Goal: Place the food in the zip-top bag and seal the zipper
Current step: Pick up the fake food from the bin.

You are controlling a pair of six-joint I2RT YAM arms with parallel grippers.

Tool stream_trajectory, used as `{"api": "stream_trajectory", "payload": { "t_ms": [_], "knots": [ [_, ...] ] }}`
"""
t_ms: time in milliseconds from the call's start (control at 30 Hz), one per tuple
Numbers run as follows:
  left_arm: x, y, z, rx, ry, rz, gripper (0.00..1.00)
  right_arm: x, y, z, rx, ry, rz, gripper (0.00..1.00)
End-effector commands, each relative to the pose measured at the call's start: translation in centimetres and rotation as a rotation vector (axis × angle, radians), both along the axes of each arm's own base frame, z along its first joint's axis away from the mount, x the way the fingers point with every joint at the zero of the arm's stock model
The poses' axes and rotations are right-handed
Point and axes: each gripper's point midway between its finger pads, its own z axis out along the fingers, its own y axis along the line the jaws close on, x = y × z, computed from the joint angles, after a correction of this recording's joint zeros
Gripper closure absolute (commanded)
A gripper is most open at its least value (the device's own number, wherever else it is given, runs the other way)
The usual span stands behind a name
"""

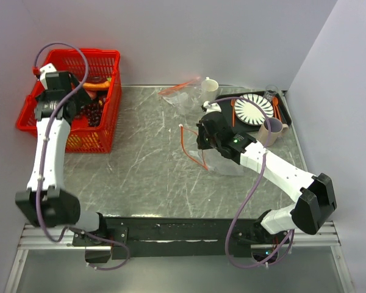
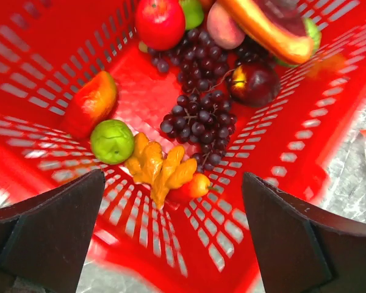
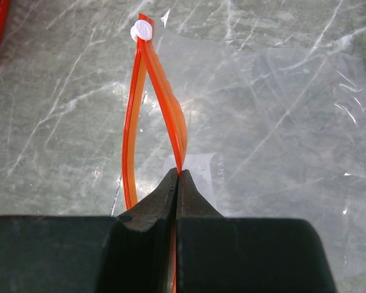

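The food lies in a red basket (image 2: 274,159): a red round fruit (image 2: 160,21), a dark purple grape bunch (image 2: 201,104) and an orange-brown lumpy piece (image 2: 158,166). My left gripper (image 2: 174,183) hangs open over the basket's near wall (image 1: 100,137), holding nothing. The clear zip-top bag (image 1: 224,162) lies flat mid-table. My right gripper (image 3: 178,174) is shut on one lip of the orange-red zipper (image 3: 165,85), lifting it. The other lip (image 3: 129,122) bows away, so the mouth gapes. A white slider (image 3: 141,29) sits at the far end.
The basket also holds a green lime (image 2: 111,141), a peach (image 2: 224,25), an orange wedge (image 2: 91,104) and a dark red fruit (image 2: 254,82). At the back are a second clear bag (image 1: 182,94), a white cup (image 1: 208,85), and a black tray (image 1: 283,113) bearing a striped plate.
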Motion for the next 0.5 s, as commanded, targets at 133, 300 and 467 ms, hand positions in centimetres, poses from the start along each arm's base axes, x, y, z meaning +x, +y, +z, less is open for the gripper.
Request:
{"api": "stream_trajectory", "payload": {
  "t_ms": [133, 300, 467],
  "knots": [
    [8.3, 2.5, 0.8, -0.215, -0.173, 0.01, 0.01, 0.0, -0.4, 1.6, 0.035, -0.065, -0.008, 1.0],
    [14.0, 3.3, -0.7, -0.337, -0.274, 0.018, 0.01, 0.0, -0.4, 1.9, 0.038, -0.072, -0.008, 1.0],
    [18.9, 3.7, -2.1, -0.441, -0.31, 0.013, 0.01, 0.1, -0.4, 2.3, 0.044, -0.078, -0.014, 1.0]
  ]
}}
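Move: The orange-rimmed melon slice lies on the food in the red bin, about 22 cm ahead of the left hand, 2 cm to its right and 17 cm lower. Around it, all some 18 to 20 cm below that hand, are the peach about 18 cm ahead and 1 cm right, the dark red fruit 15 cm ahead and 6 cm right, and the red apple 15 cm ahead and 8 cm left. From the right hand, the slice is roughly 30 cm ahead, 45 cm left and 6 cm lower. Forward over the inside of the bin goes the left hand, about 14 cm and gathering speed, while sinking some 5 cm and drifting a little left towards the melon slice and the fruit beside it. The wrist rolls about 20 degrees, left side down, and tips up slightly; the fingers stay wide open and empty. The right hand stays in place, still pinching the bag's orange zipper. ##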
